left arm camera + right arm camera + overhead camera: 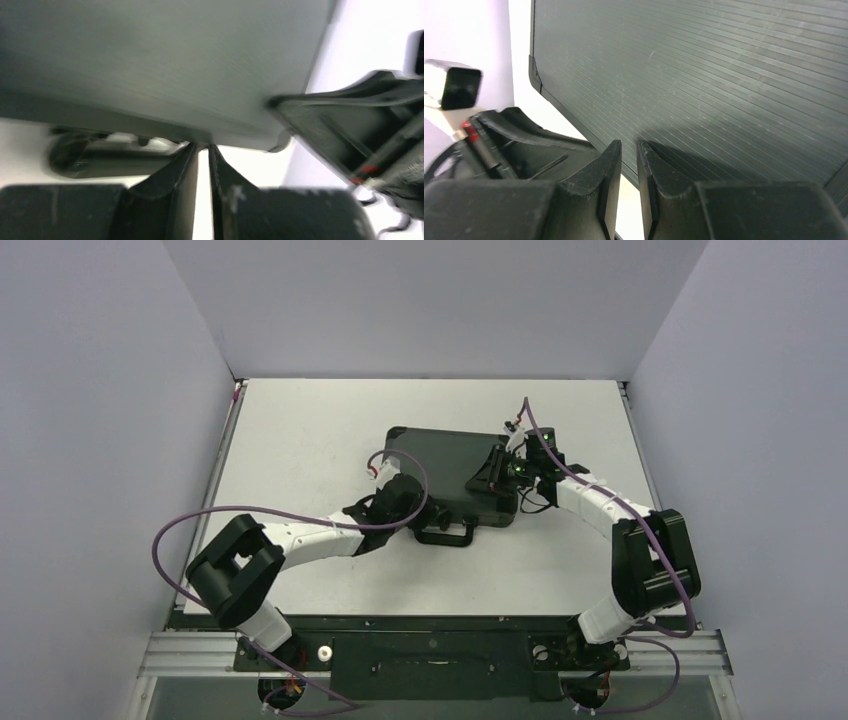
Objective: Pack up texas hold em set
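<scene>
The texas hold em set shows only as its black ribbed case (445,465), lying shut and flat mid-table; its contents are hidden. The carry handle (446,536) faces the near edge. My left gripper (415,515) is shut, with its tips (202,147) against the case's front edge (150,60) beside the handle (95,160) and nothing between them. My right gripper (490,475) is over the right part of the lid (704,75). Its fingers (629,146) are shut to a thin slit, with nothing between them.
The white table (300,420) is walled by grey panels at the left, back and right. Purple cables (200,515) loop from both arms. The other arm's gripper (360,135) shows at the right of the left wrist view.
</scene>
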{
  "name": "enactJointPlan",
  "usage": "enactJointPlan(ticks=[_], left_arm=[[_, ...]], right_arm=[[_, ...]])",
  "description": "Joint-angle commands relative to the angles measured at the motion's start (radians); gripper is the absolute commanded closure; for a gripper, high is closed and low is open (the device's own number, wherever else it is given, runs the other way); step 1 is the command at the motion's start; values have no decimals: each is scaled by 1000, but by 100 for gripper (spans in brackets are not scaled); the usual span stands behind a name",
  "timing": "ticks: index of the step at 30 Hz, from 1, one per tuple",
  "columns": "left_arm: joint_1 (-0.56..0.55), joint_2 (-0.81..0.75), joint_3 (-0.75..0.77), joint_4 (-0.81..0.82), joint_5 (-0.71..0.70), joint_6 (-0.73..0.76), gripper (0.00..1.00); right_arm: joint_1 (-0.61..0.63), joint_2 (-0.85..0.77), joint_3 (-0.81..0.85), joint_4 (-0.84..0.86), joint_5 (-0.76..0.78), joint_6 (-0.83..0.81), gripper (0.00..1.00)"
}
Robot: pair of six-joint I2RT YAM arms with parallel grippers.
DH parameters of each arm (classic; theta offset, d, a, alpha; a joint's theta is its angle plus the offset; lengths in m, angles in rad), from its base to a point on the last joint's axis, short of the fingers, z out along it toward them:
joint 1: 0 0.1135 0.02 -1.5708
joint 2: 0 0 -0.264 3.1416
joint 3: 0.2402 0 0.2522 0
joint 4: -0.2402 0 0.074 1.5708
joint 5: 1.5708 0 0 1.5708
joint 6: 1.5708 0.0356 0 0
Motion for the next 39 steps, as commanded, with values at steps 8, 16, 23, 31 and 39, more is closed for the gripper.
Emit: enactJointPlan(ticks=[8, 16, 23, 31, 39], left_arm=[[44, -12, 214, 331, -112, 33, 85], [45, -64, 227, 213, -78, 121, 81], [42, -204, 84, 111, -69, 226, 80], [37, -318, 46, -53, -36, 458, 59], [70, -322, 117, -96, -23, 625, 41]], right_arm=[[22, 181, -136, -393, 265, -124, 82], [22, 181, -136, -392, 263, -125, 82], [22, 189, -133, -391, 262, -128, 82], [22, 184, -129, -396, 264, -125, 82], [22, 117, -96, -447, 278, -125, 82]])
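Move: The case's front latch lies practically at the left fingertips, straight below by about 2 cm. The carry handle sits some 4 cm back, 1 cm to the right and 4 cm lower, and the middle of the closed case about 10 cm ahead, 2 cm right and 4 cm below. From the right hand, already on the lid, the latch is about 5 cm back, 7 cm left and 2 cm down. Up and somewhat forward, quickly, the left hand comes free of the case's front edge at the latch, rising about 15 cm over the lid while its fingers tilt upward. It then swings back and left, away from the right gripper, sinking about 4 cm as its nearly shut fingers open past halfway. The right hand stays with its fingertips on the lid near the front right. ##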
